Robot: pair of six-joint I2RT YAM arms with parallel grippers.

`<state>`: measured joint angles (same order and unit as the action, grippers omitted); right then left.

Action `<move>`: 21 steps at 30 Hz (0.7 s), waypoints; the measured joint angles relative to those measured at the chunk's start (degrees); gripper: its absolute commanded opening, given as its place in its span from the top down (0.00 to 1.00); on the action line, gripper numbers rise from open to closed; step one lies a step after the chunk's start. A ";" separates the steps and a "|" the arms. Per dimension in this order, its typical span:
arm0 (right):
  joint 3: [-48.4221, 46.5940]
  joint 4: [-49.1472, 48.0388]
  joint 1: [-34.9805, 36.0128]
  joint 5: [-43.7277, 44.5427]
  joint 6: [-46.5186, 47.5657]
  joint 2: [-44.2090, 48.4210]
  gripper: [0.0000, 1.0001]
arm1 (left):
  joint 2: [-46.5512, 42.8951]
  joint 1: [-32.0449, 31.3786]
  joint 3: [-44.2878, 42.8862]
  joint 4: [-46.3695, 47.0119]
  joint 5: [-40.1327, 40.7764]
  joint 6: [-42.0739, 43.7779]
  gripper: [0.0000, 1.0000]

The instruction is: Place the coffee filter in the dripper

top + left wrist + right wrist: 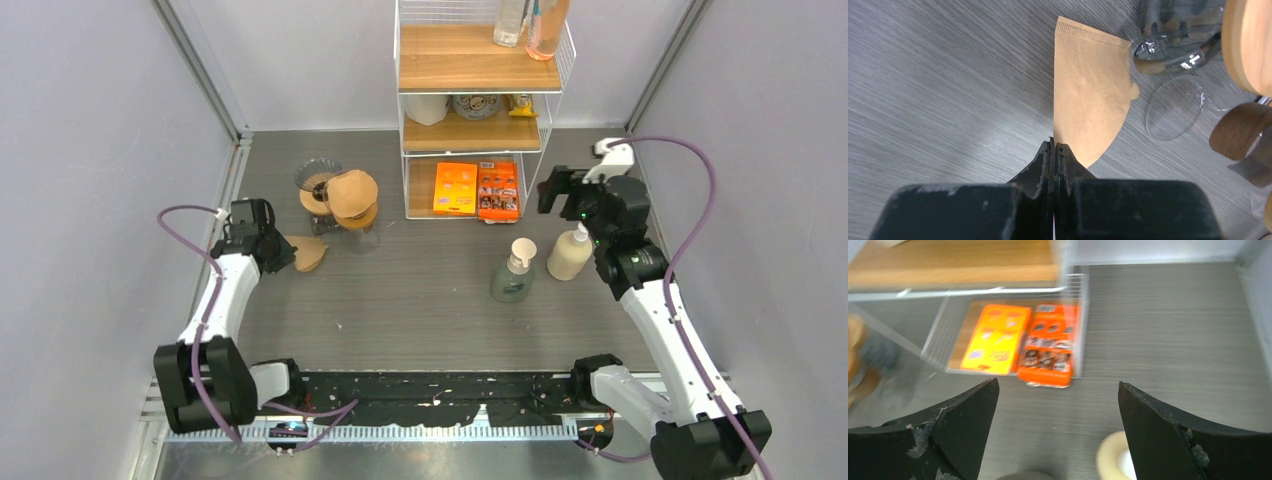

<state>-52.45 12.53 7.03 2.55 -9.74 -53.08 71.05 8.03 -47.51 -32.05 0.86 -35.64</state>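
Note:
The brown paper coffee filter (1090, 90) is held above the grey table, its narrow end reaching into the tips of my left gripper (1054, 145). That gripper is shut on the filter's edge; from above, the filter (308, 252) sits just right of the left gripper (285, 250). The glass dripper (318, 180) with its wooden collar stands behind and to the right of the filter, next to a wooden-topped piece (352, 195). Both glass (1178, 30) and wooden pieces show in the left wrist view. My right gripper (552, 190) hangs open at the far right, holding nothing (1058, 385).
A wire shelf rack (478, 110) stands at the back with two orange boxes (477, 189) on its bottom level. Two pump bottles (513, 270) (570, 252) stand right of centre, below the right gripper. A clear glass ring (1175, 107) lies beside the filter.

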 measured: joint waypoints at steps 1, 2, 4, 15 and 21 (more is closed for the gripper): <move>0.00 -0.42 2.34 -0.79 1.62 -0.09 0.04 | -1.73 -0.66 0.37 -0.22 0.70 -0.07 1.00; 0.00 -0.61 4.39 -1.40 2.86 -0.22 0.05 | -3.50 -1.38 0.55 -0.50 1.38 -0.11 1.00; 0.00 -1.09 9.38 -2.38 6.97 -0.48 0.05 | -7.04 -2.89 0.63 -1.09 2.75 -0.17 1.00; 7.69 -8.94 28.70 -10.80 27.06 6.03 0.05 | -23.21 -6.93 1.36 -4.96 7.04 -1.03 0.49; 9.68 -11.41 34.25 -13.46 33.94 6.25 0.05 | -17.53 -7.04 2.60 -4.72 4.98 -0.24 0.13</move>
<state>-42.76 1.13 41.28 -10.92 24.21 -46.83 53.52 0.99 -44.91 -36.77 5.85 -35.88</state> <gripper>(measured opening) 0.955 0.754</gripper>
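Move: The coffee filter hangs by its edge in the left hand's shut fingers, its middle about 3 cm ahead, 4 right and 5 below; the empty glass dripper stands 14 ahead, 8 right, 9 higher, the filled dripper 9 ahead, 18 right, 7 higher. From the right hand the filter is some 63 cm left, 2 back, 23 below; the green bottle is 7 left, 7 back, 18 below. The left hand rises about 8 cm from the table, drawing a little back and tipping its fingers forward, then opens them widely, letting the coffee filter go, and dips some 3 cm again. Meanwhile the right hand, fingers still wide open and empty, sweeps left about 19 cm and back 10 towards the filter, swinging some 50 degrees counter-clockwise at nearly constant height. ##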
